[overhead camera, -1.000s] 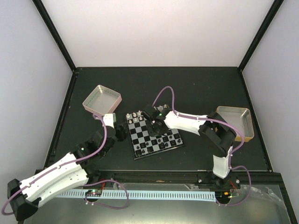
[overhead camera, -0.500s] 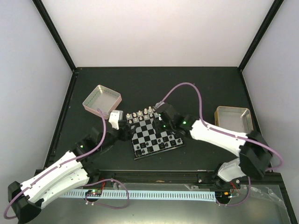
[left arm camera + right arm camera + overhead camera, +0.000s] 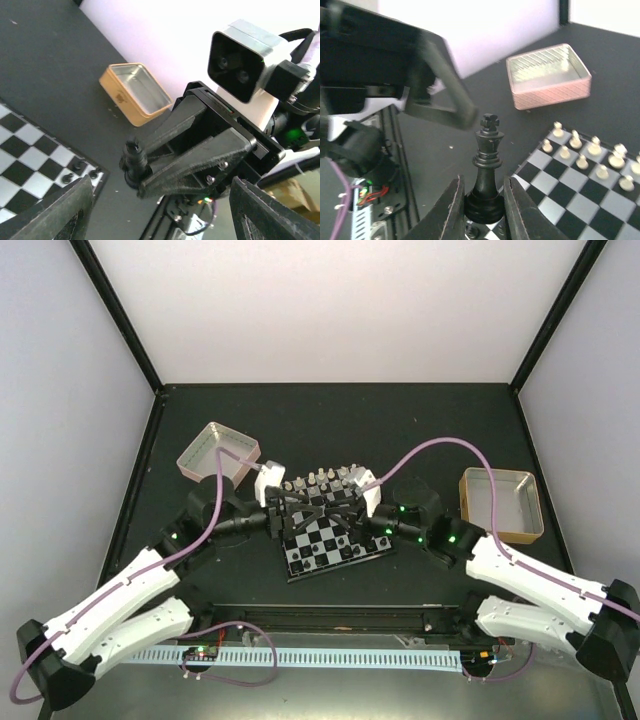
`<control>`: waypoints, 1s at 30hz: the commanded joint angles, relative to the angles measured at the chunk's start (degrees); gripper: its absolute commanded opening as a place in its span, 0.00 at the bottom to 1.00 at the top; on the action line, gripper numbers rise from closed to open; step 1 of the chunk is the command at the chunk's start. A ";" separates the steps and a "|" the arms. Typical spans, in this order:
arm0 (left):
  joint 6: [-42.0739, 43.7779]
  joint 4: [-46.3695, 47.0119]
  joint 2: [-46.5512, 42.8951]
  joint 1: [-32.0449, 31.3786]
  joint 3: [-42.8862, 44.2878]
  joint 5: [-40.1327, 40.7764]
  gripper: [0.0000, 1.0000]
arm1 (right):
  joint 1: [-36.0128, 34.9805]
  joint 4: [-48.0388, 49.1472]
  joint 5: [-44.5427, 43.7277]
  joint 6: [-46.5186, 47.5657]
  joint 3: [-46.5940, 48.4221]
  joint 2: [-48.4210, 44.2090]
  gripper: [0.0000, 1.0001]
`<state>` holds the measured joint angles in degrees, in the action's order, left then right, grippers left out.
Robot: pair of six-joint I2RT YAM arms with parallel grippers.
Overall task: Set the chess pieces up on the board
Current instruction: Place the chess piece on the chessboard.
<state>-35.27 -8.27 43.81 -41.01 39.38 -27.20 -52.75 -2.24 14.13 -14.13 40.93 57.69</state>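
Observation:
The board (image 3: 318, 542) lies mid-table, with cream chess pieces (image 3: 316, 480) in a row on its far edge and black ones (image 3: 352, 546) near its front right. My right gripper (image 3: 338, 504) hovers over the board, shut on the base of a black king (image 3: 487, 150) held upright. My left gripper (image 3: 300, 503) faces it from the left, open, its fingers (image 3: 65, 210) on either side of the right gripper's tip and the king (image 3: 134, 159), not touching. The board (image 3: 580, 200) with cream pieces (image 3: 582, 150) also shows in the right wrist view.
A pink-sided tray (image 3: 218, 453) stands at the far left of the board. A tan-sided tray (image 3: 503, 502) stands to the right. White walls and black rails edge the dark table (image 3: 400, 430). Both arms reach low over the board.
My left gripper moved right over the board's left edge and opened wider. The right arm swung its elbow out to the right and turned its gripper with the king to face the left one.

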 commanded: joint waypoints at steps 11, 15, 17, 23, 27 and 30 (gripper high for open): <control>1.75 -5.20 7.09 0.60 9.69 -12.97 0.48 | -0.29 -1.13 14.51 7.99 0.38 -4.20 0.13; 5.27 -10.74 9.53 0.71 11.49 -13.66 0.45 | -0.33 -1.31 15.52 8.32 0.29 -4.43 0.13; 6.08 -11.46 10.32 0.81 11.88 -14.48 0.43 | -0.27 -1.49 15.91 8.49 0.37 -4.43 0.13; 7.32 -11.42 10.61 0.95 12.04 -16.66 0.22 | -0.33 -2.42 15.09 8.51 0.47 -4.34 0.13; 6.95 -10.29 11.63 0.94 12.26 -17.92 0.04 | -0.29 -2.55 13.65 8.04 0.53 -4.05 0.15; 8.18 -12.28 12.91 0.98 13.10 -18.00 0.02 | -0.32 -2.39 12.25 7.10 0.69 -4.18 0.18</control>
<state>-28.64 -19.11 55.20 -40.21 48.97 -42.83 -52.75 -5.15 28.29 -6.52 40.88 54.24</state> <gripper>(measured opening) 0.068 0.166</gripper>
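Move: The black king is already held by its base in the right fingers, head up. It sits about 3 cm ahead of the left hand, 3 cm to its right and some 3 cm lower. From the right hand, the left fingertips are roughly 3 cm back, 4 cm left and 5 cm up. The chessboard's middle lies about 6 cm ahead of the right hand and 22 cm below; the white pieces stand some 15 cm ahead, 3 cm left, 21 cm below. The black king is brought back about 5 cm by the right hand, rising slightly and turning some 15 degrees counter-clockwise, its fingers keeping their grip on the base. The left hand goes right and back 3 to 4 cm towards the king, first rising, then sinking, while turning about 15 degrees clockwise, and shuts its wide-open fingers to pinch the upper half. ##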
